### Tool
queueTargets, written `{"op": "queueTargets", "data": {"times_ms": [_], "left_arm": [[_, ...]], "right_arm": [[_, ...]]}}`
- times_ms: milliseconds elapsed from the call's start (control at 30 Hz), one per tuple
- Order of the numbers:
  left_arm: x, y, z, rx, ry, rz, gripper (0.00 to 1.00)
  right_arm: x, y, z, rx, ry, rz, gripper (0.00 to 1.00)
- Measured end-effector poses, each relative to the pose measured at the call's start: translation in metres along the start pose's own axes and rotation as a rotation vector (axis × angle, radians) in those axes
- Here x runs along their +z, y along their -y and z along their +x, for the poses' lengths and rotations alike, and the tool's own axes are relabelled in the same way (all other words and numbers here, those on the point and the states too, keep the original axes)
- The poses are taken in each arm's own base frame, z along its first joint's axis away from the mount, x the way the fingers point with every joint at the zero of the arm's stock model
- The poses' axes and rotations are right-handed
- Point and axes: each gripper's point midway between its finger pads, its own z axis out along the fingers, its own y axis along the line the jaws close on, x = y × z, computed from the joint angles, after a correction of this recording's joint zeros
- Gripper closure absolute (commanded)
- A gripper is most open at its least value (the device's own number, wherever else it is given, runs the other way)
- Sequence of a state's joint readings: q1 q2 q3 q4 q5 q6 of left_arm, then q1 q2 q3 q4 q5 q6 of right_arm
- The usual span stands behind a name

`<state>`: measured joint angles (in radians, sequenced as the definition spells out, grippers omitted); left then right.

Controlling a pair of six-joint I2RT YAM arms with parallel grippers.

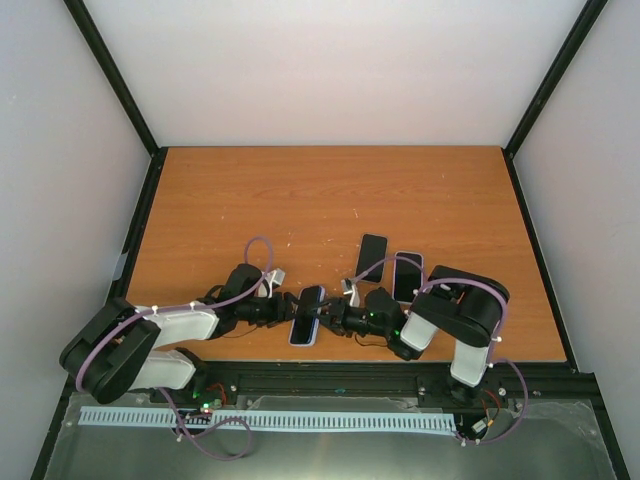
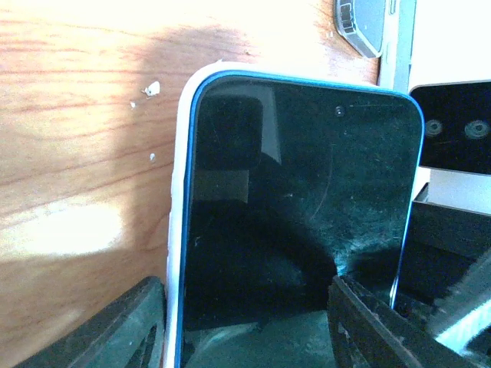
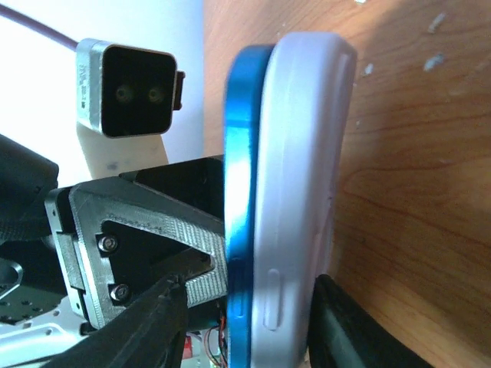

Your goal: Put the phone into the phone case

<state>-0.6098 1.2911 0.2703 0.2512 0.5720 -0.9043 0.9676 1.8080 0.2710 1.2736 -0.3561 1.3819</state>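
A blue-rimmed phone [image 2: 307, 207] with a dark screen lies in a pale lilac phone case [image 2: 178, 230] near the table's front edge, between the two arms [image 1: 307, 315]. Seen edge-on, the phone's blue rim [image 3: 239, 192] stands proud of the case [image 3: 299, 176] along this side. My left gripper [image 2: 253, 337] spans only part of the phone's width, one finger at the case's edge and the other over the screen. My right gripper [image 3: 253, 337] straddles the thickness. One of its fingers [image 3: 353, 330] touches the case's back, and the other stands off the screen.
Two more dark phones [image 1: 372, 250] [image 1: 407, 275] lie flat behind the right arm. Small white flecks [image 2: 152, 88] dot the wooden table [image 1: 330, 190]. Black frame posts [image 1: 120, 90] and white walls ring the table.
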Motion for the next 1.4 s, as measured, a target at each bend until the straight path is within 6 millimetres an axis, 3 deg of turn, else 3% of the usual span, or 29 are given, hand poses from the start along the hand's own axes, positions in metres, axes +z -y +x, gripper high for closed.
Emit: {"op": "queueTargets", "data": {"times_ms": [233,333,433,600,767,1167,1400], "left_arm": [[0.0,0.0,0.001,0.001,-0.001,-0.002,0.44],[0.0,-0.001,0.001,-0.001,-0.003,-0.006,0.46],[0.0,-0.002,0.001,-0.003,-0.002,-0.012,0.46],[0.0,-0.003,0.001,-0.005,-0.001,-0.017,0.46],[0.0,-0.004,0.002,-0.007,-0.004,-0.019,0.46],[0.001,-0.007,0.003,-0.014,-0.011,-0.029,0.47],[0.001,-0.007,0.003,-0.018,-0.008,-0.031,0.43]], "right_arm": [[-0.005,0.005,0.002,0.028,0.009,-0.004,0.8],[-0.005,0.004,0.001,0.037,0.015,-0.008,0.84],[-0.005,0.007,0.0,0.045,0.022,-0.001,0.84],[-0.006,0.009,-0.001,0.053,0.031,0.006,0.66],[-0.007,0.016,-0.003,0.058,0.047,0.033,0.63],[-0.012,0.033,-0.003,0.037,0.054,0.158,0.87],[-0.012,0.027,-0.008,-0.023,0.053,0.219,0.89]]}}
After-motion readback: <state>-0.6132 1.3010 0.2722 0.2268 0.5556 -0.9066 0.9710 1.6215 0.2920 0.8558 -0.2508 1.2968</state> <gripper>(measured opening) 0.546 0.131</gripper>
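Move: The phone in its light case lies between the hands, its right side tipped up and inside the right hand's half-open fingers; its middle is about 4 cm to the right hand's left, 2 cm back and 2 cm lower. The dark phone lies roughly 15 cm to the right hand's right and 15 cm ahead, the cased phone about 24 cm right and 9 cm ahead, both some 4 cm lower. From the left hand, the phone in its case is about 4 cm right and 2 cm back. The right fingers, one over the screen and one under the case, close on the case's right long edge, ease open partway and pinch tighter. Meanwhile the hand first dips nearly 3 cm and draws 2 cm right, its fingertips tipping down about 10 degrees, then rises slightly. The left hand stays at the left rim, fingers apart. ##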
